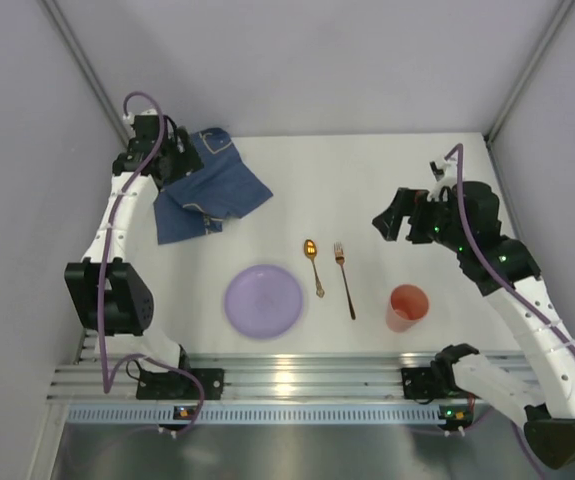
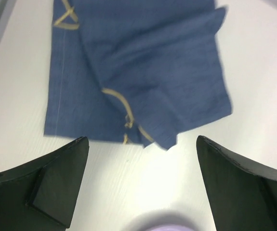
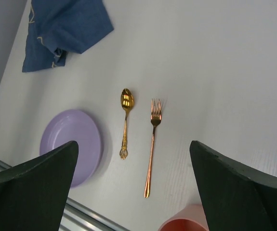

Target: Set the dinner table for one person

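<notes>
The white dinner table (image 1: 387,170) carries a purple plate (image 1: 263,301), a gold spoon (image 1: 314,265), a copper fork (image 1: 345,280) and an orange cup (image 1: 407,306) near its front edge. A crumpled dark blue placemat (image 1: 207,190) lies at the back left. My left gripper (image 1: 179,165) hovers over the placemat (image 2: 143,62), open and empty (image 2: 142,139). My right gripper (image 1: 395,215) hangs open above the table's right side. In its wrist view the spoon (image 3: 125,120) and fork (image 3: 152,144) lie side by side between the open fingers (image 3: 133,143).
A ribbed aluminium rail (image 1: 287,385) runs along the near edge, holding both arm bases. Grey walls close the table in at the back and on both sides. The plate (image 3: 71,139) and cup (image 3: 186,222) sit close to the rail.
</notes>
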Available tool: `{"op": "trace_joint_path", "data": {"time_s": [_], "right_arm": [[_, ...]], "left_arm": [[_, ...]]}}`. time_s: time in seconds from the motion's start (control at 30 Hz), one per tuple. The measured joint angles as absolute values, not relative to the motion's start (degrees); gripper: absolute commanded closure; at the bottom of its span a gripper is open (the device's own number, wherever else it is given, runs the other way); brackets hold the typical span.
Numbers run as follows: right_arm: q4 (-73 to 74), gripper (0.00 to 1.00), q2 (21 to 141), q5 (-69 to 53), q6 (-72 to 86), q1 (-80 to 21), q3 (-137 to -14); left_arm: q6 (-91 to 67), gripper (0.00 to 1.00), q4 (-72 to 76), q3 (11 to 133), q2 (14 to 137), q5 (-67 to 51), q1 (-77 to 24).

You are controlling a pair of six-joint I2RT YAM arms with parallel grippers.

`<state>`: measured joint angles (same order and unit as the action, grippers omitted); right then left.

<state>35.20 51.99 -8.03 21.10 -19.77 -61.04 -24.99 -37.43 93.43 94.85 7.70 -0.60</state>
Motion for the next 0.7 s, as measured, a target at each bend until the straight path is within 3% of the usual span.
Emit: {"op": "trace_joint_path", "data": {"time_s": [0.17,0.43,0.7], "right_arm": [[35.9,0.00,56.8,-9.3,19.5,-21.7,-67.4],[40.0,0.00,74.3,-13.2,17.2,-23.0,-86.0],[43.3,0.00,80.7,-16.3,17.7,-23.0,-86.9]], "left_arm": [[-27.4,0.02,-41.3,87.1,93.4,10.0,-0.6],[-31.6,0.02,-40.1,74.4,93.3,8.1,2.7],[-34.3,0.02,-36.4,71.6,96.0,7.9,3.0]]}}
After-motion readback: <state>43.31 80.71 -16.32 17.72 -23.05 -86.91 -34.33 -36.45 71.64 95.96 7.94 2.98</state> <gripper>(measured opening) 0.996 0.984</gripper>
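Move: The crumpled napkin's middle lies about 6 cm ahead of the left hand, 4 cm to its right and 24 cm below, with its near edge already some 9 cm back of that hand. The plate is roughly 26 cm back and 20 cm right of the left hand. From the right hand the napkin is about 26 cm ahead, 43 cm left and 27 below; the fork's middle is level with that hand, 8 cm left, and the spoon's 3 cm ahead, 16 left. Down and back comes the open left hand, sinking about 15 cm towards the napkin's near edge while its fingers tip some 20 degrees further down; the backward draw ends after 8 cm and eases slightly forward. The right hand, also open, swings forward and left about 9 cm towards the napkin's side, rising 5 cm and then sinking again, turning a little counter-clockwise and finally tipping down. ##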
